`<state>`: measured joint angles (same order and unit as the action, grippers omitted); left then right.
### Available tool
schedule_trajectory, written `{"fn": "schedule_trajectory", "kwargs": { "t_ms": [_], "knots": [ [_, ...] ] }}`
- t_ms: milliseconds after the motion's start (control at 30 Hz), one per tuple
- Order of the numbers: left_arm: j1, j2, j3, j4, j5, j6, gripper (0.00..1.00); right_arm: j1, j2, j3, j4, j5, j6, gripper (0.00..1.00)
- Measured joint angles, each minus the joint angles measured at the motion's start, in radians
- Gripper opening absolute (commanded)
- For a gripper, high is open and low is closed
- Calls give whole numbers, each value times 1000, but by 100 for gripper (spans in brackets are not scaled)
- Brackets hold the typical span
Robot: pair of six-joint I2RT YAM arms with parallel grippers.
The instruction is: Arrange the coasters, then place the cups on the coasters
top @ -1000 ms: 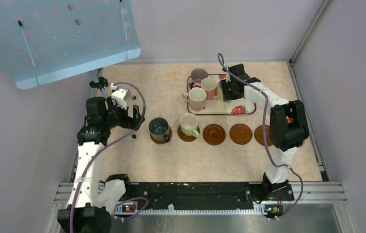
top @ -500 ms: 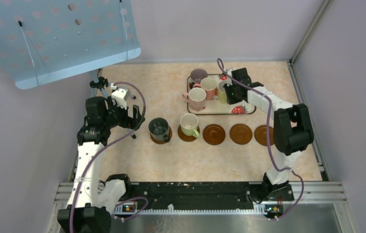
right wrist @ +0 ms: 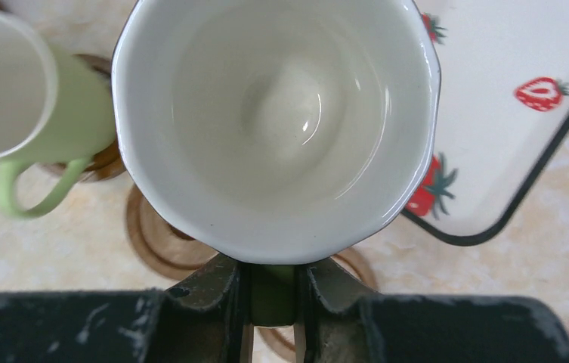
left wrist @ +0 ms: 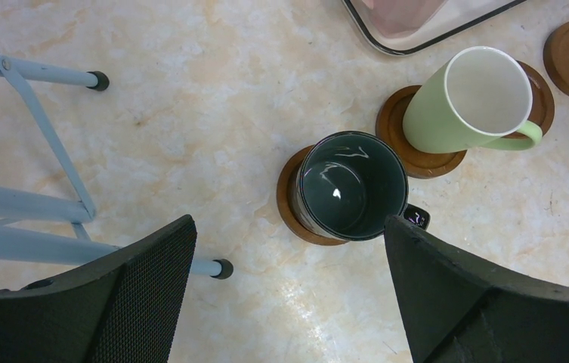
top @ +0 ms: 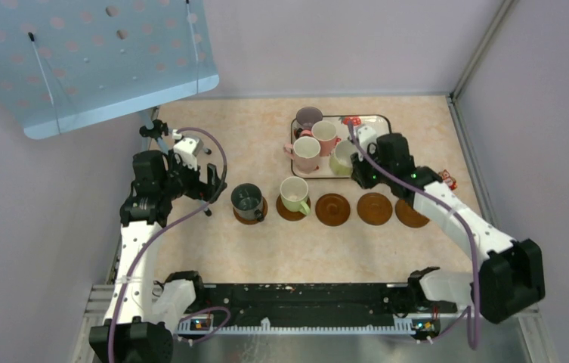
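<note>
My right gripper (top: 357, 168) is shut on the handle of a pale yellow-green cup (top: 341, 157), held over the front edge of the strawberry tray (top: 375, 122). In the right wrist view the cup's white inside (right wrist: 277, 113) fills the frame, and the green handle sits pinched between the jaws of my right gripper (right wrist: 272, 295). A bare coaster (right wrist: 153, 234) shows below it. A dark cup (left wrist: 353, 185) and another pale green cup (left wrist: 470, 98) each stand on a coaster. My left gripper (left wrist: 289, 302) hangs open near the dark cup, holding nothing.
Two pink cups (top: 306, 153) and a mauve one (top: 308, 116) stand on the tray. Three bare coasters (top: 375, 208) lie in a row to the right of the filled ones. A blue perforated panel (top: 92, 60) on thin legs (left wrist: 47, 136) stands at the left.
My right gripper shut on the pale green cup's handle on the tray and carried it toward the tray's front edge. The right arm swung out to the right. The left arm stayed still.
</note>
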<state>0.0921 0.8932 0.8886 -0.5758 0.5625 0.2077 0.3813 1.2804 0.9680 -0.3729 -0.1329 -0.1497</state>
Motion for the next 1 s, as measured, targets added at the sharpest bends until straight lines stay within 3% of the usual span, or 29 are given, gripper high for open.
{"fn": "schedule_trajectory", "kwargs": {
  "t_ms": [133,400,667,1000],
  "knots": [
    [0,0,0,0,11,0,99,124,-124,-111,2,-14,27,0],
    [0,0,0,0,25,-1,99,285,-175,-248,-42,63,83,0],
    [0,-5,0,0,25,-4,99,299,-172,-275,-19,165,84,0],
    [0,-10,0,0,24,-5,99,299,-140,-275,-11,173,124,0]
  ]
}}
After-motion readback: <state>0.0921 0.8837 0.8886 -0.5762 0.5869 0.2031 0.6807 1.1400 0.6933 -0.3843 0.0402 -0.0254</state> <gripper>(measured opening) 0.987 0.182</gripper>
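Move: The free coaster this cup is bound for, third from the left in the row, lies about 6 cm back from the right hand, 6 cm to its left and 12 cm below. Already carrying a green cup, it stands 11 cm right of that coaster, at the same depth as it. The next free coaster lies 6 cm back and 5 cm right of the hand; the tray's middle is 12 cm ahead and 2 cm left. From the left hand the target coaster is some 30 cm right, roughly level in depth. The light green cup, still pinched by its handle in the right hand, is swung back about 10 cm and a little left, off the tray's near edge towards the third coaster. It sinks some 7 cm, mostly after the first part of the swing, then eases slightly right as the hand settles over the coaster, the fingers tipping down a few degrees and staying shut. ##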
